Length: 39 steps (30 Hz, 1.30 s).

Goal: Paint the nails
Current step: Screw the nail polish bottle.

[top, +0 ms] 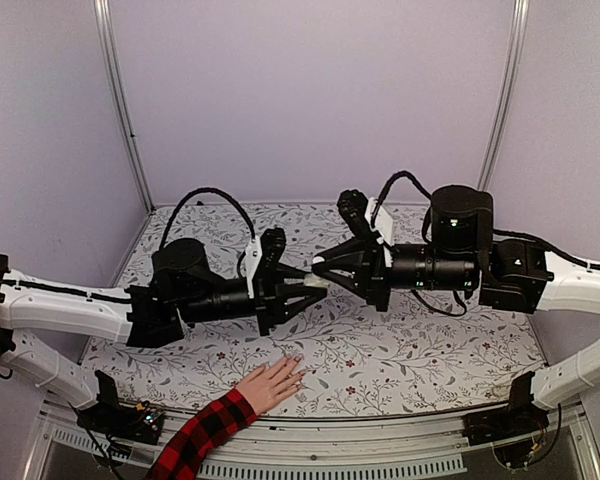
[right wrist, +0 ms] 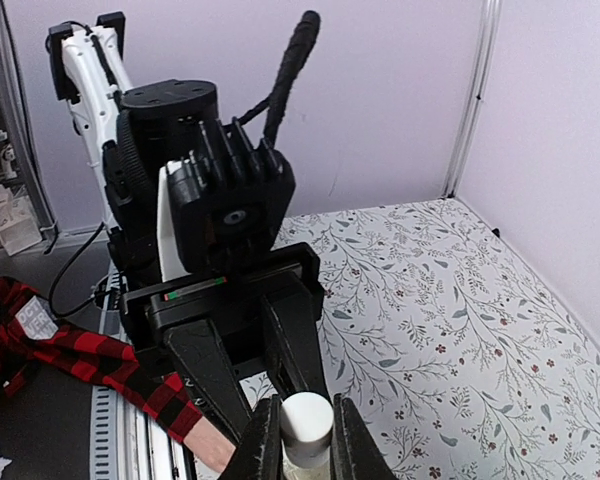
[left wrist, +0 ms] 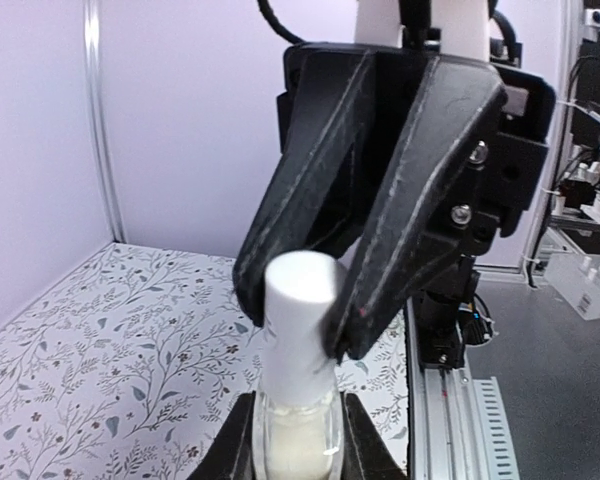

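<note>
A small clear bottle (left wrist: 296, 452) with a white cap (left wrist: 300, 300) hangs in mid-air over the middle of the table, between the two grippers. My left gripper (top: 308, 290) is shut on the glass body (left wrist: 296, 440). Facing it from the right, my right gripper (top: 326, 272) is shut on the white cap (right wrist: 307, 425). A human hand (top: 275, 383) lies flat at the table's near edge, below the left gripper, its plaid sleeve (top: 205, 435) trailing off the front. The nails (top: 297, 359) are tiny pale tips pointing toward the middle. In the right wrist view only the wrist (right wrist: 215, 447) and sleeve (right wrist: 90, 360) show.
The floral tablecloth (top: 420, 350) covers the table. White frame posts (top: 122, 100) stand at the back corners, with lilac walls around. A metal rail (top: 360, 440) runs along the near edge, and both arm bases sit there.
</note>
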Motion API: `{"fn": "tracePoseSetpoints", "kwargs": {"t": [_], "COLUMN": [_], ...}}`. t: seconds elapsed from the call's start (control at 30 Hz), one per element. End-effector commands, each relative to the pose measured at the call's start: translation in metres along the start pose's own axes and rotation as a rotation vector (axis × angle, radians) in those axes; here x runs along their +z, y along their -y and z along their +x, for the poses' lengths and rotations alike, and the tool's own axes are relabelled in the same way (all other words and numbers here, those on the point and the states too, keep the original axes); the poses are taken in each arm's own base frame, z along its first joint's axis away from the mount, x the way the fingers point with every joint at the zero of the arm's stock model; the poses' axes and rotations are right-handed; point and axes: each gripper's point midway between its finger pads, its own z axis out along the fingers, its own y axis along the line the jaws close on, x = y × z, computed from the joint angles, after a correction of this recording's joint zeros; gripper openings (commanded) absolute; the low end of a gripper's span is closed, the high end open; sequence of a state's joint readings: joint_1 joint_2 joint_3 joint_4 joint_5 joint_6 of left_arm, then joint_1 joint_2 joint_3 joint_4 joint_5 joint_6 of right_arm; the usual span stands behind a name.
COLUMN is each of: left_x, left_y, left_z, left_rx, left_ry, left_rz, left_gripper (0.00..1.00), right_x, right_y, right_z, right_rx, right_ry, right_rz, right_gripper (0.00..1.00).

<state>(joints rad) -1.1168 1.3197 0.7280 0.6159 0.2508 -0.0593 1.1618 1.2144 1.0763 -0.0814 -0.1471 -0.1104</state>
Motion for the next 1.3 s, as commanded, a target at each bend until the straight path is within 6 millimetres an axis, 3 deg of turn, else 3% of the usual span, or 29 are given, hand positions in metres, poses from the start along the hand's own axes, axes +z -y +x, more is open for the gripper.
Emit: {"fn": "tracePoseSetpoints", "kwargs": {"t": [0.0, 0.23, 0.5, 0.67, 0.83, 0.9, 1.03, 1.2, 1.27], "left_x": [-0.014, -0.019, -0.009, -0.013, -0.014, -0.015, -0.015, -0.013, -0.014], "left_y": [-0.027, -0.051, -0.067, -0.063, -0.054, -0.050, -0.034, -0.005, 0.007], "left_z": [-0.066, -0.071, -0.058, -0.053, -0.044, -0.042, -0.037, -0.031, -0.027], "left_rx": [0.051, 0.027, 0.018, 0.031, 0.037, 0.040, 0.050, 0.065, 0.070], "left_ry": [0.240, 0.287, 0.233, 0.205, 0.162, 0.152, 0.127, 0.087, 0.071], "left_rz": [-0.177, -0.322, -0.402, -0.383, -0.333, -0.306, -0.213, -0.048, 0.021], "left_gripper": [0.00, 0.00, 0.00, 0.00, 0.00, 0.00, 0.00, 0.00, 0.00], "right_x": [0.015, 0.020, 0.025, 0.009, -0.008, -0.013, -0.021, -0.027, -0.031], "right_y": [0.010, 0.030, 0.035, 0.036, 0.028, 0.019, 0.003, -0.009, -0.008], "right_z": [0.038, 0.043, 0.049, 0.034, 0.017, 0.011, -0.004, -0.007, -0.010], "right_rx": [0.074, 0.145, 0.203, 0.190, 0.148, 0.132, 0.111, 0.047, 0.059], "right_ry": [-0.101, -0.090, -0.097, -0.038, 0.017, 0.036, 0.087, 0.091, 0.102], "right_rz": [0.076, 0.194, 0.223, 0.213, 0.173, 0.123, 0.032, -0.034, -0.028], "right_gripper": [0.00, 0.00, 0.04, 0.26, 0.64, 0.74, 0.87, 0.99, 0.99]}}
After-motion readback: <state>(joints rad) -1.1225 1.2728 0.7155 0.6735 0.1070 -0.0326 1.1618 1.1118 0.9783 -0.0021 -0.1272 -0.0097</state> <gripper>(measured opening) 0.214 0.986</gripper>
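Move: The left hand holds the nail polish bottle, with its cap about 3 cm above the left hand point and roughly level fore-aft and sideways. The right fingers are shut on that cap; the bottle's body is some 3 cm straight below their hand point. The hand on the table lies about 7 cm back and 11 cm left of the left hand and 26 cm below it; from the right hand, about 6 cm back, 12 cm left and 29 cm down. Both hands carry the capped bottle forward together by about 5 cm, the left wrist turning some 20 degrees counter-clockwise and the right some 15 clockwise, the left keeping its hold on the body and the right its pinch on the cap. Then the right fingers open wide and let go of the cap as that hand dips, draws back about 5 cm and off to the right and climbs again, while the left lifts the bottle around 3 cm and eases back, both wrists partly unwinding. ##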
